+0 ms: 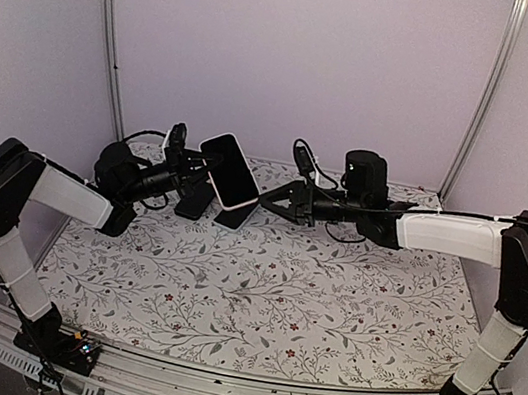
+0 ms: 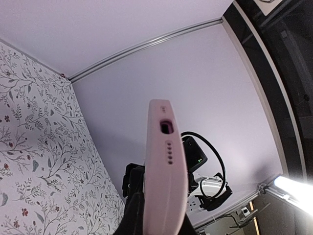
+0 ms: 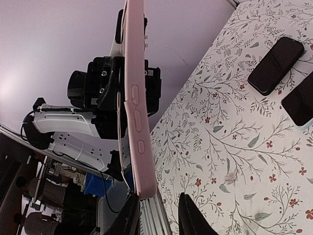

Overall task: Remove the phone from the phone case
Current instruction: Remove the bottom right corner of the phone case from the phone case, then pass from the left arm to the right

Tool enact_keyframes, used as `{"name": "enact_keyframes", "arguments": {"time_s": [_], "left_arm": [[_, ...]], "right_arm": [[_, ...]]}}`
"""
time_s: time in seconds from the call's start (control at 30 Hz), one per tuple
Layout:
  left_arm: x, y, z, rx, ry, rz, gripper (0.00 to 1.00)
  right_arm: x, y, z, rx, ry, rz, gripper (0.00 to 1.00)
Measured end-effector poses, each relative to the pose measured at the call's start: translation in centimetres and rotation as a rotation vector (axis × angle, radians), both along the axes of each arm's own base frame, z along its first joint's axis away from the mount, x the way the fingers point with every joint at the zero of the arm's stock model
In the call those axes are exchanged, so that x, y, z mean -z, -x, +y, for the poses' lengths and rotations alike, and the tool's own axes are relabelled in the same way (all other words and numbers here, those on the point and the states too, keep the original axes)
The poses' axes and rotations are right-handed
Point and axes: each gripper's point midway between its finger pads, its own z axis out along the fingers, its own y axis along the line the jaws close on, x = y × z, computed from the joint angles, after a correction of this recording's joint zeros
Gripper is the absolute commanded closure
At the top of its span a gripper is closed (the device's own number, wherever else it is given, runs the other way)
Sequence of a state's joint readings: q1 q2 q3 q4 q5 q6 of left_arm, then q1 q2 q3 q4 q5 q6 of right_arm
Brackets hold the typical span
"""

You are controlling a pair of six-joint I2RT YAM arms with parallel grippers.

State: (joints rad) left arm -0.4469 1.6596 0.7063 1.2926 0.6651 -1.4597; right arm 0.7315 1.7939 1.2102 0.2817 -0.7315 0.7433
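Note:
The phone [image 1: 230, 174], dark screen up, sits in its pale pink phone case [image 2: 166, 171] and is held tilted in the air above the back of the table. My left gripper [image 1: 191, 167] is shut on the case's left side. In the left wrist view the case's port end sticks up from the gripper [image 2: 161, 226]. My right gripper [image 1: 266, 200] reaches in from the right. In its wrist view the button edge of the case [image 3: 134, 107] ends just above the left finger, and the gripper [image 3: 159, 215] stands open, not clamped on it.
Two dark phones lie flat on the floral tablecloth under the held one: one [image 1: 192, 201] [image 3: 276, 65] to the left and one [image 1: 236, 215] [image 3: 298, 105] to the right. Metal frame posts [image 1: 109, 30] stand at the back corners.

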Motion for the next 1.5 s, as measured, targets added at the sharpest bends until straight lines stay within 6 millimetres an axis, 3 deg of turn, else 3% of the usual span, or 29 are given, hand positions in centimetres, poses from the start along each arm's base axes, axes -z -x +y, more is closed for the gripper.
{"name": "enact_keyframes", "arguments": {"time_s": [0.17, 0.27, 0.33, 0.5, 0.6, 0.7, 0.8, 0.87, 1.03, 1.13, 1.5], "left_arm": [[-0.2, 0.0, 0.1, -0.007, -0.005, 0.002, 1.00], [-1.3, 1.1, -0.2, 0.028, 0.007, -0.024, 1.00], [-2.2, 2.3, -0.8, 0.077, 0.036, -0.029, 1.00], [-10.1, 8.5, -1.8, 0.225, 0.167, -0.265, 1.00], [-11.7, 9.9, -1.4, 0.245, 0.189, -0.307, 1.00], [-10.7, 9.6, -1.6, 0.246, 0.181, -0.278, 1.00], [-8.8, 8.9, -1.7, 0.240, 0.159, -0.225, 1.00], [-7.7, 8.5, -1.6, 0.234, 0.147, -0.191, 1.00], [-6.3, 7.5, -1.0, 0.213, 0.132, -0.148, 1.00], [-6.3, 7.5, -0.9, 0.217, 0.131, -0.145, 1.00], [-5.3, 7.0, -1.2, 0.224, 0.125, -0.102, 1.00]], "right_arm": [[0.4, -0.3, 0.1, 0.009, 0.005, 0.002, 0.72], [1.8, -0.7, 0.3, 0.027, 0.029, 0.018, 0.72], [3.4, -1.1, 0.3, 0.056, 0.069, 0.040, 0.72], [11.9, -1.6, -1.3, 0.134, 0.272, 0.200, 0.71], [13.3, -1.2, -1.9, 0.142, 0.317, 0.234, 0.71], [13.1, -1.3, -1.8, 0.143, 0.315, 0.226, 0.68], [12.4, -1.4, -1.9, 0.150, 0.309, 0.204, 0.60], [10.8, -1.4, -2.1, 0.153, 0.289, 0.167, 0.53], [4.3, -0.9, -2.6, 0.147, 0.185, 0.004, 0.37], [1.5, -0.2, -2.9, 0.129, 0.124, -0.068, 0.30], [-4.1, 4.6, -2.3, -0.012, -0.026, -0.257, 0.21]]}}
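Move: The case's bottom right corner is at the right fingertips, about 1 cm to their left and 1 above, and some 11 cm right, 4 back and 5 below the left hand, which holds the phone and case. From the right hand, two black phones lie on the table some 22 cm below and about 20 ahead: the middle phone about 7 cm left, the far-left phone about 18. The right hand drops 13 cm off the corner, then rises, opening wide; the left springs up and back, then settles. ##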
